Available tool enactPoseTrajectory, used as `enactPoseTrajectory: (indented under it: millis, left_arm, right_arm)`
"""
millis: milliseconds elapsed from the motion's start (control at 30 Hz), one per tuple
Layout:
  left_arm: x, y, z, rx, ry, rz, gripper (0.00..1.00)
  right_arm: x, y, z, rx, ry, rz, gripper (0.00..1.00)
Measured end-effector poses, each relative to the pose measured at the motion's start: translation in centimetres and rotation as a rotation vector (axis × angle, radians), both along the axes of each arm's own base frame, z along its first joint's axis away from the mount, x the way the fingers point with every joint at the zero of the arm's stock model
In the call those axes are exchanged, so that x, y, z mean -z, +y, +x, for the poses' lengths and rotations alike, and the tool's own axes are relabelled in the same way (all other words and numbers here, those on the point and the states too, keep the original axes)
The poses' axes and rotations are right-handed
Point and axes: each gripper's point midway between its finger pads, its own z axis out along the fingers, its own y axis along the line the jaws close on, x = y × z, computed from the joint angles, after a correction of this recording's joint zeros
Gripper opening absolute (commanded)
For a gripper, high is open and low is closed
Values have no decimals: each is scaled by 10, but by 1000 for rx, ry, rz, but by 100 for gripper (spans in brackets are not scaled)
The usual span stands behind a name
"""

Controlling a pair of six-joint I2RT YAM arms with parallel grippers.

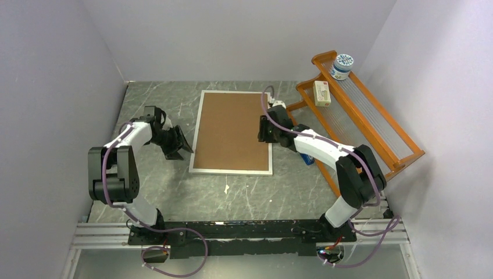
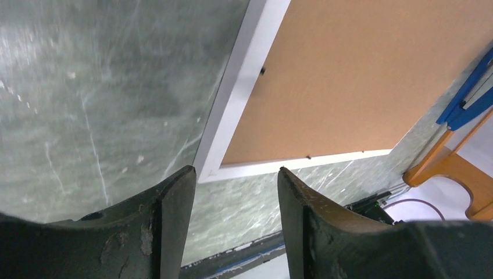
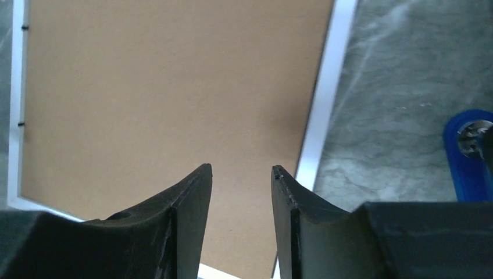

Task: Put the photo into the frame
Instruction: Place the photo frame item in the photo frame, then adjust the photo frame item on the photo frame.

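The frame [image 1: 196, 131] lies flat in the middle of the table, with its thin silvery-white rim around a plain brown backing board [image 1: 232, 131]. The photo is hidden from every view. My left gripper [image 1: 181, 145] hovers just left of the frame's near-left corner. In the left wrist view the left gripper [image 2: 235, 170] is open and empty, with the frame rim [image 2: 238, 87] and board [image 2: 360, 75] beyond its tips. My right gripper [image 1: 263, 131] hangs over the frame's right edge. In the right wrist view the right gripper [image 3: 241, 167] is open and empty above the board [image 3: 174, 87], beside the rim [image 3: 325, 99].
An orange wooden rack [image 1: 372, 122] stands along the right wall, holding a round tin [image 1: 342, 65] and a small box [image 1: 321, 93]. A blue object [image 1: 307, 158] lies under the right arm and shows as a blue object [image 3: 465, 157] in the right wrist view. A tiny white scrap [image 1: 225, 188] lies near the frame.
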Motion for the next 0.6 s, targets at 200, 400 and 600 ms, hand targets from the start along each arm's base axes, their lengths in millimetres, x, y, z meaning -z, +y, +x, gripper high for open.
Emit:
enactPoseTrajectory:
  millis: [200, 400, 600]
  left_arm:
    - [12, 2, 20, 20, 1, 8, 60]
    - [37, 1, 16, 24, 77, -5, 61]
    - [35, -2, 22, 35, 62, -26, 64]
  right_arm:
    - [7, -9, -4, 37, 97, 60, 47]
    - [28, 4, -21, 5, 210, 103, 47]
    - [52, 6, -25, 11, 291, 95, 46]
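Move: The frame's left rail runs forward about 3 cm to the left gripper's right and 5 cm below it, the rail's middle some 13 cm ahead; its near left corner is about 6 cm back and 2 cm right. From the right gripper, the frame's right rail lies about 3 cm right and 8 cm below, its middle 7 cm ahead. The brown board's middle is 12 cm left and 7 cm ahead; the blue tool lies 16 cm right and 7 cm back. Lower the right gripper about 5 cm towards the board just inside the right rail, easing back some 3 cm after a small jog to the right and tipping the fingers about 15 degrees more steeply down. Bring the left gripper down about 3.5 cm and 2 cm forward towards the left rail, fingers either side of its line. Keep both part open. ##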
